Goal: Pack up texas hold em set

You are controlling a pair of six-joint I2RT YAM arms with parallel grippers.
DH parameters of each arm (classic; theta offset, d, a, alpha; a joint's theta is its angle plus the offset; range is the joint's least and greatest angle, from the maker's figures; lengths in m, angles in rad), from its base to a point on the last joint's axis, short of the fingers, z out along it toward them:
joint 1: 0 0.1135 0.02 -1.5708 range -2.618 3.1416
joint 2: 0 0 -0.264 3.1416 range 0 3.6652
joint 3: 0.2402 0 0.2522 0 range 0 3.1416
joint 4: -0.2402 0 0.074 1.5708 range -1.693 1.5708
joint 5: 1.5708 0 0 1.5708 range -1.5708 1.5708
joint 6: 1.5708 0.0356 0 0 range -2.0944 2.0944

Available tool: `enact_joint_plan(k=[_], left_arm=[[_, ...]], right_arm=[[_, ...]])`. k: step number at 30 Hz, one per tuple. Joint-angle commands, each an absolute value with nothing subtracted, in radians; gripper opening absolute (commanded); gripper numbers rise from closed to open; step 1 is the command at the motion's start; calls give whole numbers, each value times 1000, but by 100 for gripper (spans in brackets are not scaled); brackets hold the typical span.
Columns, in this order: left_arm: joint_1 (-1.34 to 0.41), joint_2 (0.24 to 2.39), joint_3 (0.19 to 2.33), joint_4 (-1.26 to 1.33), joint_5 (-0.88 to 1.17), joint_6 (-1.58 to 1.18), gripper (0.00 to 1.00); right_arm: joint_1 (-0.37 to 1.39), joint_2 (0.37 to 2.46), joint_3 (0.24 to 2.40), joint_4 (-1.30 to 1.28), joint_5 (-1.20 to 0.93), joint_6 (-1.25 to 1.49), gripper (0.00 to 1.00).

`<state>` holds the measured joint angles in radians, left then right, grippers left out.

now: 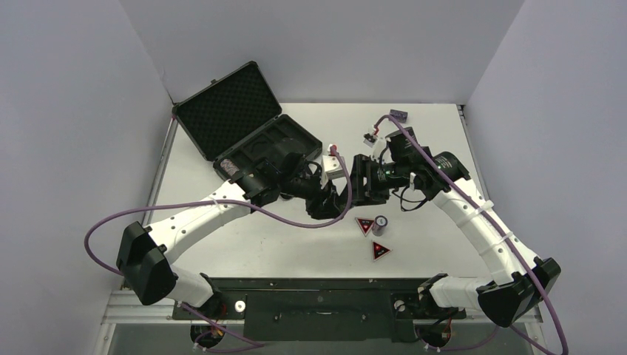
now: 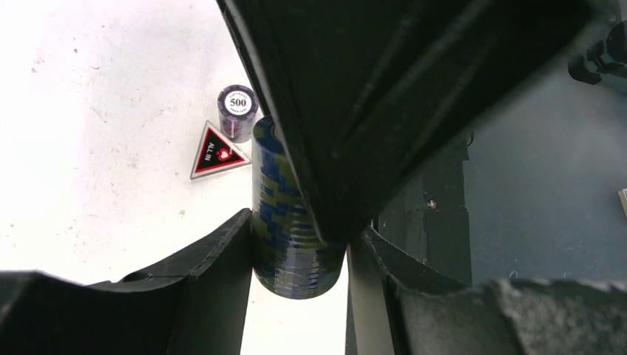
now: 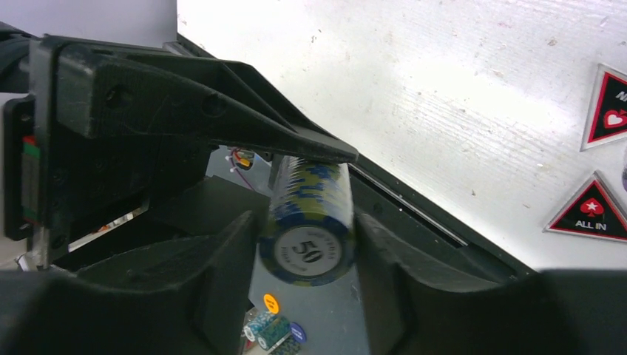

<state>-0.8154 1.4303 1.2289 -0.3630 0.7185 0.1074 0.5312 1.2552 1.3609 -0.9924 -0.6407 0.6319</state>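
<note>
Both grippers meet over the middle of the table on one blue-and-yellow chip stack (image 2: 292, 244), which lies on its side. My right gripper (image 3: 307, 222) is opening around this stack (image 3: 307, 251), whose "50" end face points at the camera. My left gripper (image 2: 299, 229) has a finger on each side of the stack, with the right gripper's finger lying over it. A second chip stack marked 500 (image 1: 381, 224) stands on the table beside two red-and-black triangular tokens (image 1: 364, 225) (image 1: 381, 251). The black briefcase (image 1: 225, 111) lies open at the back left, with a chip stack (image 1: 231, 167) in its tray.
A small purple object (image 1: 399, 115) lies near the table's back edge. Grey walls close in the table on the left, the back and the right. Purple cables loop off both arms, and the left arm's cable (image 1: 296, 220) hangs over the table in front of the briefcase.
</note>
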Motion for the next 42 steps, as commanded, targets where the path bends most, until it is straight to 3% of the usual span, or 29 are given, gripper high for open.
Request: enact_joint_plan(k=[1, 4, 8, 20, 31, 42], left_arm=[[-818, 1391, 1232, -299, 717, 72, 0], [-818, 1381, 1225, -304, 695, 53, 0], [-817, 1368, 1213, -316, 662, 29, 0], [-813, 1304, 1120, -224, 545, -108, 0], [-795, 1251, 1045, -102, 337, -367, 0], [-791, 1189, 956, -68, 131, -450, 0]], right_arm=[[529, 1247, 1394, -940, -668, 624, 55], [515, 1244, 1409, -949, -656, 621, 69], [472, 1237, 1415, -958, -632, 619, 74], [302, 1190, 1385, -978, -587, 627, 75], [266, 1163, 1341, -957, -538, 661, 74], [264, 1153, 1303, -942, -535, 668, 72]])
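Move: Both hands still grip the blue-and-yellow chip stack. The open case's tray, where the left hand will take it, lies about 18 cm ahead and 22 cm left of that hand, some 20 cm lower; the nearer ALL IN triangle is about 7 cm right and 1 cm back. For the right hand, the standing 500 stack is about 9 cm right, 3 cm back and 21 cm below. Right opens and withdraws 8 cm right-forward; left carries the stack left, forward, down towards the case, turning counter-clockwise. ##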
